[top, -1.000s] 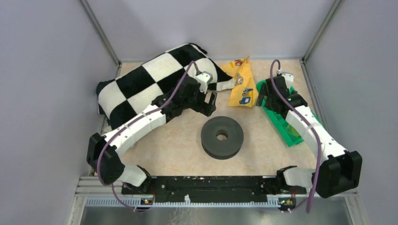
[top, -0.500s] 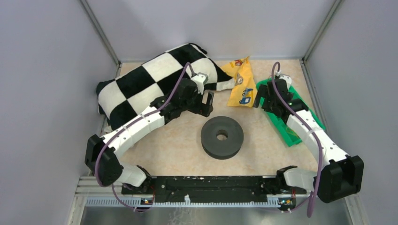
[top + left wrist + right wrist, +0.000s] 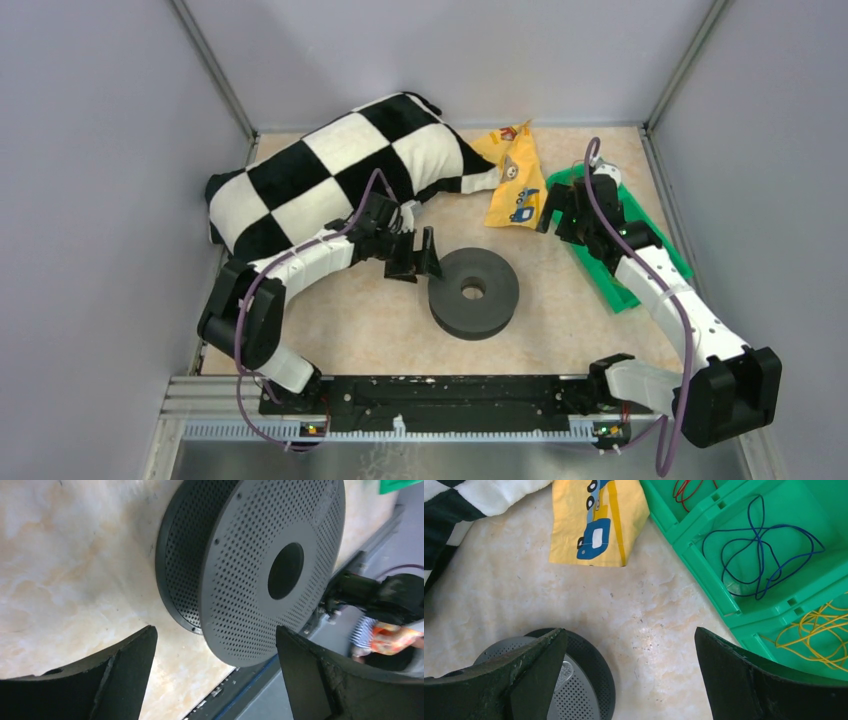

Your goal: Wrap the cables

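Observation:
A dark grey perforated spool (image 3: 473, 292) lies flat at the table's middle; it also shows in the left wrist view (image 3: 260, 565) and the right wrist view (image 3: 574, 680). My left gripper (image 3: 415, 258) (image 3: 215, 630) hangs open just left of the spool's rim, holding nothing. The cables are thin loose wire loops in a green tray (image 3: 704, 575): blue (image 3: 764, 550), red (image 3: 689, 490) and yellow (image 3: 814, 635), each in its own compartment. My right gripper (image 3: 560, 212) (image 3: 629, 632) stands open over bare table between the spool and the tray (image 3: 603, 265), empty. No wire is on the spool.
A black-and-white checkered cushion (image 3: 330, 175) fills the back left. A yellow printed packet (image 3: 512, 180) lies between the cushion and the tray. Grey walls close in three sides, and a black rail (image 3: 440, 395) runs along the near edge.
My left arm has swung down from the cushion and now sits low against the spool's left side. My right gripper has drifted slightly toward the table's middle.

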You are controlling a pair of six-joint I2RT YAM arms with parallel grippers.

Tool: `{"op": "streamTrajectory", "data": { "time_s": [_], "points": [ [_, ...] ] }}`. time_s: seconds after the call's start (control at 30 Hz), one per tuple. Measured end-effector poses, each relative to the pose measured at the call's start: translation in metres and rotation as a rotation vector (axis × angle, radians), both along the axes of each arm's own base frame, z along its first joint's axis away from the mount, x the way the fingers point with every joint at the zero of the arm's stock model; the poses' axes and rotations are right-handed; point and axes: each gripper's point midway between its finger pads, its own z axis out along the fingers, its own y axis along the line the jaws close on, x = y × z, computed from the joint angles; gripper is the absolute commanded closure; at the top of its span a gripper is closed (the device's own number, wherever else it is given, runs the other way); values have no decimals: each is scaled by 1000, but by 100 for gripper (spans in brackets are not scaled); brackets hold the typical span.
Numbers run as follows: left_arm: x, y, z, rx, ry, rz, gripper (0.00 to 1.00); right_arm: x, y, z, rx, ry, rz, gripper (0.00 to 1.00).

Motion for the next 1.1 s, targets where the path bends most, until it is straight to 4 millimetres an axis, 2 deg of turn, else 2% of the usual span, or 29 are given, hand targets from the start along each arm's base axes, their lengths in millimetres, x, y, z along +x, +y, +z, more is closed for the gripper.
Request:
{"op": "streamTrajectory", "data": {
  "time_s": [0.17,0.27,0.4,0.53,0.57,0.63,0.73,0.77,0.8,0.97,1.03,1.1],
  "points": [
    [-18,8,-18,-175,160,41,13,-1,0,-3,1,5,2,1],
    [-29,0,-16,-260,209,24,19,-2,0,-5,1,12,4,1],
    [-25,-14,-8,-364,218,2,30,-2,1,-5,4,13,5,1],
    [-25,-20,-10,-422,250,14,41,-2,2,-6,9,13,4,1],
    [-24,-21,-11,-426,253,17,45,-2,2,-5,9,13,4,1],
    [-21,-22,-13,-431,255,23,59,-2,2,-6,9,13,4,1],
    [-18,-23,-19,-425,261,38,94,-2,2,-6,10,14,5,1],
    [-17,-23,-20,-425,266,38,100,-2,2,-6,11,14,5,1],
    [-18,-24,-19,-434,277,36,100,-2,2,-6,11,14,6,1],
    [-2,-38,25,-476,175,-53,100,-3,0,-6,3,18,-2,1],
    [15,-42,48,-415,79,-56,100,-4,-4,-7,-13,19,-18,1],
    [38,-45,80,-348,-98,-60,100,-5,-11,-6,-37,14,-43,1]
  ]
}}
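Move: The grey cable spool lies on the table by the left hand, its middle about 10 cm to the right, 4 cm back and 5 cm below. From that hand, the yellow bag is some 15 cm ahead and 17 cm right, and the checkered cushion's middle some 17 cm ahead and 16 cm left, both lower. From the right hand, the spool is about 13 cm back, 14 cm left and 13 cm below. Left hand dips 2 cm, levelling rightward, pinches the spool's upper flange rim, then lifts about 10 cm and forward. ##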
